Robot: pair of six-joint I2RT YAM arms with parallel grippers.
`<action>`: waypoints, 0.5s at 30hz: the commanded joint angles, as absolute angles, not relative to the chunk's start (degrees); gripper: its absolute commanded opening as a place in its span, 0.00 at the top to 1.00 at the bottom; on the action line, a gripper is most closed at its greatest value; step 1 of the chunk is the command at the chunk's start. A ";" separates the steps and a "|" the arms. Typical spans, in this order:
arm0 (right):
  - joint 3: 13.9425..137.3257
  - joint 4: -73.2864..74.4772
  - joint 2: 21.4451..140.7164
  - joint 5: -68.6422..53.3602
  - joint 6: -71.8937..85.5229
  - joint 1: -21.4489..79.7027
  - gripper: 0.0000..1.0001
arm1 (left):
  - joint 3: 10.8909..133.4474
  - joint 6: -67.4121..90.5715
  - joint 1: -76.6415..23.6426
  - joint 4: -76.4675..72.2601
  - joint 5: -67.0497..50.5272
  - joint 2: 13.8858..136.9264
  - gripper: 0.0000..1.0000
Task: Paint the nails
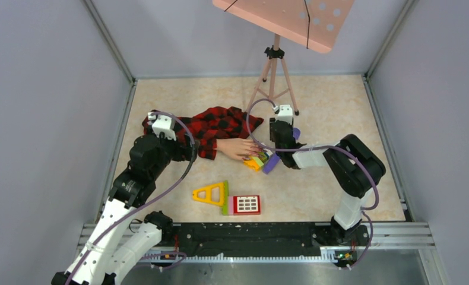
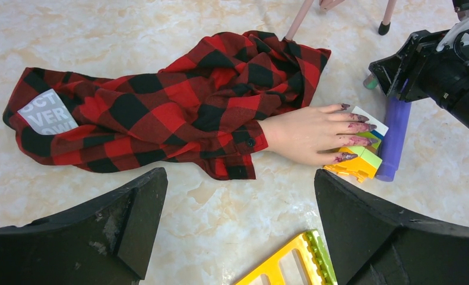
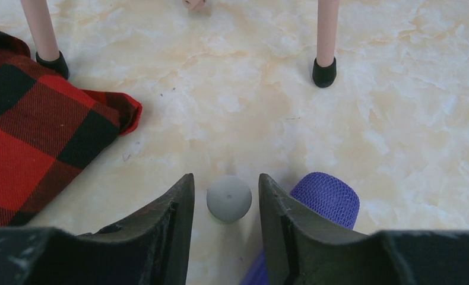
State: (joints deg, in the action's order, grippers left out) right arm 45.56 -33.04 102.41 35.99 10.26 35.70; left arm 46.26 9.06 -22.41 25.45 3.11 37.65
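Note:
The flesh-coloured mannequin hand (image 1: 237, 148) (image 2: 303, 133) lies on the table in a red-and-black plaid sleeve (image 1: 217, 126) (image 2: 161, 107). Its dark purplish nails (image 2: 358, 126) rest on a stack of coloured blocks (image 1: 256, 161) (image 2: 360, 163). My right gripper (image 1: 279, 148) (image 3: 224, 177) is tilted nearly level just beyond the fingertips. Its jaws stand slightly apart around a small bottle's round grey-green cap (image 3: 228, 199), with a thin gap on each side. My left gripper (image 1: 186, 151) (image 2: 238, 178) is wide open and holds nothing, near the sleeve cuff.
A purple mesh-wrapped cylinder (image 1: 272, 163) (image 2: 392, 136) (image 3: 327, 196) lies beside the blocks, against my right finger. A pink tripod (image 1: 273, 71) stands behind, one foot (image 3: 324, 74) close by. A yellow triangle piece (image 1: 210, 193) (image 2: 291, 261) and a red window block (image 1: 245, 205) lie nearer.

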 commanded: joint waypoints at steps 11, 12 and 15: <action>47.64 -33.17 99.07 33.44 8.95 35.10 0.14 | 46.35 8.71 -22.18 24.29 5.92 36.91 0.01; 47.68 -32.38 98.03 33.00 8.71 35.11 0.13 | 46.39 8.70 -22.16 24.34 6.05 37.03 0.01; 47.99 -28.93 94.72 31.71 8.12 35.08 0.09 | 46.58 8.77 -22.23 24.60 6.38 37.03 0.01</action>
State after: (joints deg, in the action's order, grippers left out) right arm 45.56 -31.11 101.01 33.82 9.15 35.70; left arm 46.26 9.06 -22.41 25.74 5.06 37.63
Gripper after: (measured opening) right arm 0.888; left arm 0.990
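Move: The nail polish bottle stands upright between the right hand's slightly parted fingers, its middle about 1 cm ahead and 2 cm below. The purple microphone's head is some 6 cm to the right and 2 cm back, and an easel foot about 7 cm ahead and 6 cm right. The painted fake hand's middle lies 6 cm back and 13 cm left. From the left hand the bottle is roughly 15 cm ahead, 30 cm right and 20 cm below. Holding nearly in place around the standing nail polish bottle, the right hand spreads its already loosened fingers from less than half open to almost fully open, one to each side of the cap. Only towards the end does it start to drift, about half a centimetre left and slightly back and up. ##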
